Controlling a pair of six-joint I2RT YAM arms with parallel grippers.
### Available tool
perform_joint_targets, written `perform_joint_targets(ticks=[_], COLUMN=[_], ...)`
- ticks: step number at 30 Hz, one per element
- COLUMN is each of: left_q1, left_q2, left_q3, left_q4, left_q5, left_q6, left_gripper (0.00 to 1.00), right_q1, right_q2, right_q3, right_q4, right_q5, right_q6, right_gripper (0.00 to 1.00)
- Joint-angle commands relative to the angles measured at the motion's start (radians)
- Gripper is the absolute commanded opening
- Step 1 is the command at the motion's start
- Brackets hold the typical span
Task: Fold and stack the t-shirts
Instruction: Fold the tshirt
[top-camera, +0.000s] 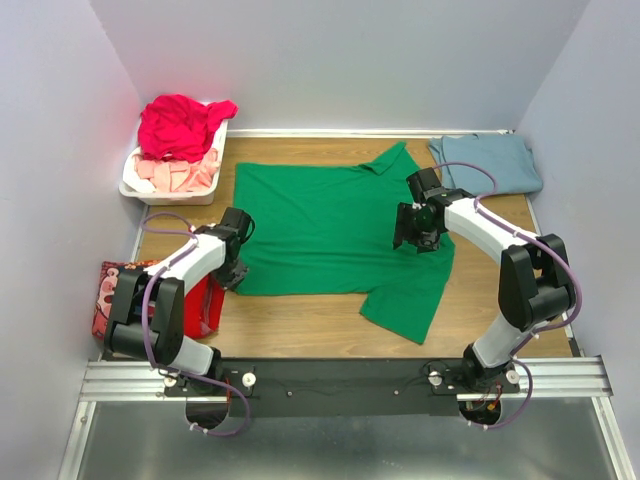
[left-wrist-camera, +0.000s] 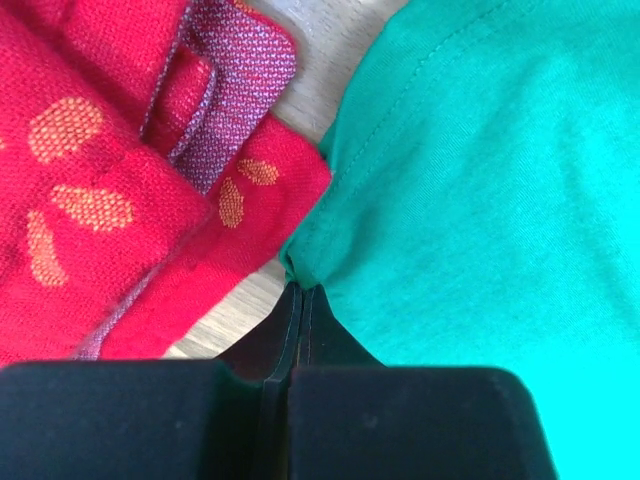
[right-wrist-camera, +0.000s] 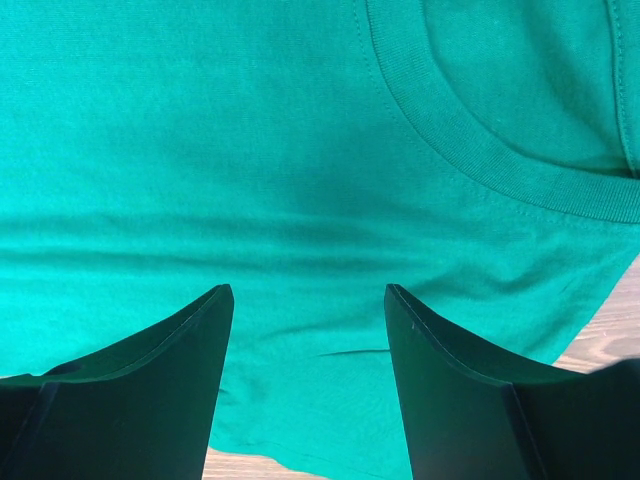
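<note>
The green t-shirt (top-camera: 330, 225) lies spread flat on the wooden table, collar toward the right. My left gripper (top-camera: 232, 272) is shut on the shirt's bottom left corner; the left wrist view shows the pinched green fabric (left-wrist-camera: 305, 270) at the closed fingertips. My right gripper (top-camera: 412, 228) is open just above the shirt near the collar (right-wrist-camera: 500, 160), with its fingers (right-wrist-camera: 180, 350) apart over green cloth. A folded blue-grey t-shirt (top-camera: 487, 163) lies at the back right. A magenta-red t-shirt (top-camera: 180, 125) and a pale pink one (top-camera: 175, 175) sit in the basket.
A white plastic basket (top-camera: 135, 190) stands at the back left. A red patterned cloth sits at the table's left edge, close beside my left gripper, and shows in the left wrist view (left-wrist-camera: 110, 180). Walls enclose the table on three sides.
</note>
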Motion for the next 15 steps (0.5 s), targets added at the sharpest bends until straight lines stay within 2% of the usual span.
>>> perform_joint_targets(ticks=[1, 7, 15], left_q1=[-0.004, -0.009, -0.03], left_q2=[-0.022, -0.097, -0.068], left_q3=[0.069, 0.205, 0.316], left_q4=[-0.052, -0.179, -0.168], left_q5=[-0.026, -0.125, -0.139], left_q6=[-0.004, -0.01, 0.048], left_gripper=[0.0, 0.0, 0.0], right_q1=[0.002, 0.002, 0.004], right_q2=[-0.036, -0.147, -0.337], right_q3=[-0.006, -0.092, -0.304], right_q4=[-0.008, -0.117, -0.2], right_q5=[0.026, 0.096, 0.074], right_q6=[0.023, 0.079, 0.214], right_gripper=[0.71, 0.71, 0.68])
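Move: My left hand already pinches the near hem corner of the green t-shirt; its far hem corner lies about 25 cm straight ahead, the red t-shirt some 17 cm left and 4 cm back. The basket stands about 25 cm ahead and 13 cm left. My right hand is open just above the shirt: the near sleeve lies roughly 15 cm back, straight behind it, some 4 cm below, the collar 6 cm ahead and 6 cm right. With my left fingers kept shut on the hem corner, I raise it briskly by about 10 cm and carry it some 5 cm forward, towards the far hem edge, the fingertips swinging a little outward. My right hand, still open, draws back about 7 cm and a few to the right over the shirt towards the near sleeve, turning slightly clockwise. ##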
